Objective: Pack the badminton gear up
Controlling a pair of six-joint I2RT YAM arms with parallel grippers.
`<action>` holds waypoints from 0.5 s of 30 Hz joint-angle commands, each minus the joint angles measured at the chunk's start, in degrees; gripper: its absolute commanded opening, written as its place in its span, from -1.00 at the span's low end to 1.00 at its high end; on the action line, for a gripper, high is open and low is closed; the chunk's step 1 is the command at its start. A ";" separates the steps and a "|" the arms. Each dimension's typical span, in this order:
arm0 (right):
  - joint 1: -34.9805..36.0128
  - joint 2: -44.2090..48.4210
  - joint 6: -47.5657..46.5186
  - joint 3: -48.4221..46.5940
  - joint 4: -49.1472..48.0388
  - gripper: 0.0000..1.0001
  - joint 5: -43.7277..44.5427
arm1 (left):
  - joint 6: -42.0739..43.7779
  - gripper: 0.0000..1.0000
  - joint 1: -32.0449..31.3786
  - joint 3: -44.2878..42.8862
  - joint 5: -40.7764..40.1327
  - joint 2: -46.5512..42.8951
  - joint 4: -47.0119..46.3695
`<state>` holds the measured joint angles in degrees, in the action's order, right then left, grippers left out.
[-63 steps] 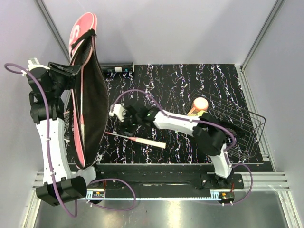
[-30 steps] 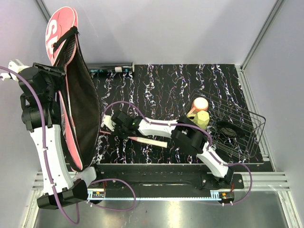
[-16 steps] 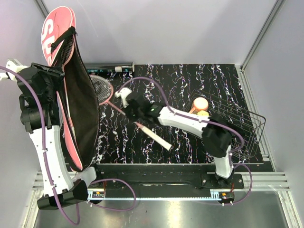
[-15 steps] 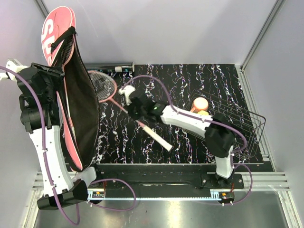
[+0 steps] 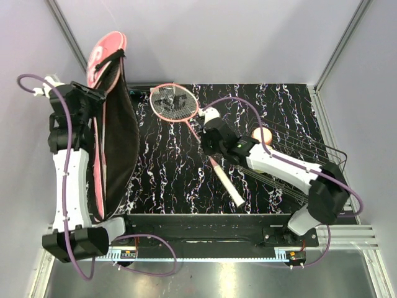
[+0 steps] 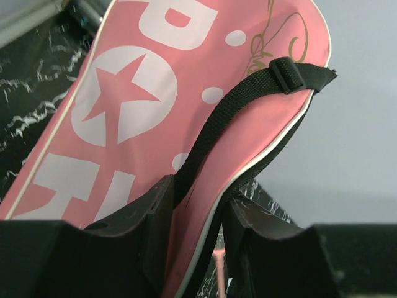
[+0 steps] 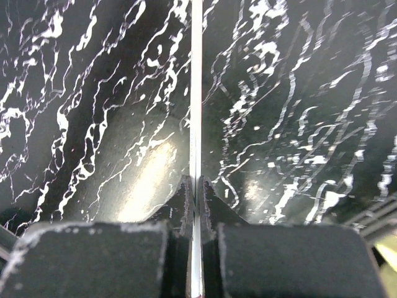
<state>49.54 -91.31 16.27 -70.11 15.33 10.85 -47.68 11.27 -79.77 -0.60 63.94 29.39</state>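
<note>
My left gripper (image 5: 93,94) holds the long pink "SPORT" racquet cover (image 5: 115,146) upright at the table's left, its black inside facing right. In the left wrist view the gripper (image 6: 198,211) is shut on the cover's edge (image 6: 142,105), next to the black strap (image 6: 217,127). My right gripper (image 5: 208,134) is shut on the thin shaft of a pink-red racquet (image 5: 174,102). The racquet's head lies at the back middle and its white handle (image 5: 229,186) points to the near right. The right wrist view shows the gripper (image 7: 195,186) pinching the pale shaft (image 7: 196,93) above the black marbled table (image 7: 93,93).
A black wire basket (image 5: 313,164) lies at the right, under my right arm. A yellow-green cup with a peach lid (image 5: 261,135) stands at its left rim. Grey walls close the back and sides.
My right gripper has carried the racquet from the near left to the back middle, turning its head out from behind the cover. The left arm has tilted the cover's top rightwards.
</note>
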 commanded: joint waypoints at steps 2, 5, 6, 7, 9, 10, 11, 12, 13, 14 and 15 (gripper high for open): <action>-0.41 9.64 -4.40 -0.39 1.01 -1.00 8.83 | 0.48 -1.00 -3.09 4.43 3.94 4.61 -6.18; -0.32 12.90 -5.81 0.49 2.59 -1.00 8.40 | 0.48 -1.00 -5.55 8.12 4.55 6.89 -10.04; -0.32 13.43 -5.90 0.41 3.82 -1.00 7.96 | 0.57 -1.00 -6.16 8.83 4.90 7.59 -11.09; -0.15 14.31 -6.16 0.32 4.44 -1.00 7.43 | 0.75 -1.00 -7.39 9.27 5.17 8.99 -12.58; -0.06 15.63 -6.17 0.32 5.75 -1.00 6.99 | 0.23 -1.00 -8.10 10.86 7.18 10.75 -14.09; 0.03 16.24 -6.08 0.58 5.94 -1.00 6.90 | -0.22 -1.00 -8.36 11.38 8.06 12.33 -15.31; 0.12 17.21 -5.99 0.93 6.46 -1.00 6.81 | -0.57 -1.00 -8.28 12.17 9.64 13.13 -15.76; 0.21 17.65 -6.16 0.94 7.60 -1.00 5.68 | -1.44 -1.00 -8.28 12.35 10.26 13.83 -15.76; 0.56 18.00 -6.60 1.02 8.22 -1.00 4.89 | -1.80 -1.00 -8.37 12.53 10.88 15.15 -16.29; 0.73 18.44 -7.04 1.29 8.57 -1.00 3.92 | -2.15 -1.00 -8.37 12.79 11.58 15.77 -16.55; 1.26 18.79 -7.48 1.55 9.27 -1.00 4.35 | -2.41 -1.00 -8.71 12.88 11.59 16.12 -16.90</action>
<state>49.58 -75.48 11.03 -68.84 23.68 16.88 -47.53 2.94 -66.59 6.85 79.48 21.45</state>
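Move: The left hand holds the pink bag's edge high up; the table spot it is lowered towards lies some 38 cm below, about 6 cm ahead and 6 cm to the right. The black tube lies roughly 35 cm ahead, straight out, and 36 cm down. From the right hand, which has the loose racket, the bag's open mouth is about 32 cm to the left, level ahead and in height; the peach cup is 10 cm ahead, 22 cm right, 11 cm down. Still pinching the bag's edge, the left hand brings it down fast, about 17 cm, while swinging some 7 cm right and 5 cm forward and tipping its fingers down about 20 degrees with a clockwise turn. The right hand keeps its shut grip on the racket's shaft, lifting it 8 cm and carrying it 6 cm right, towards the cups, its fingers tilting slightly upward. ##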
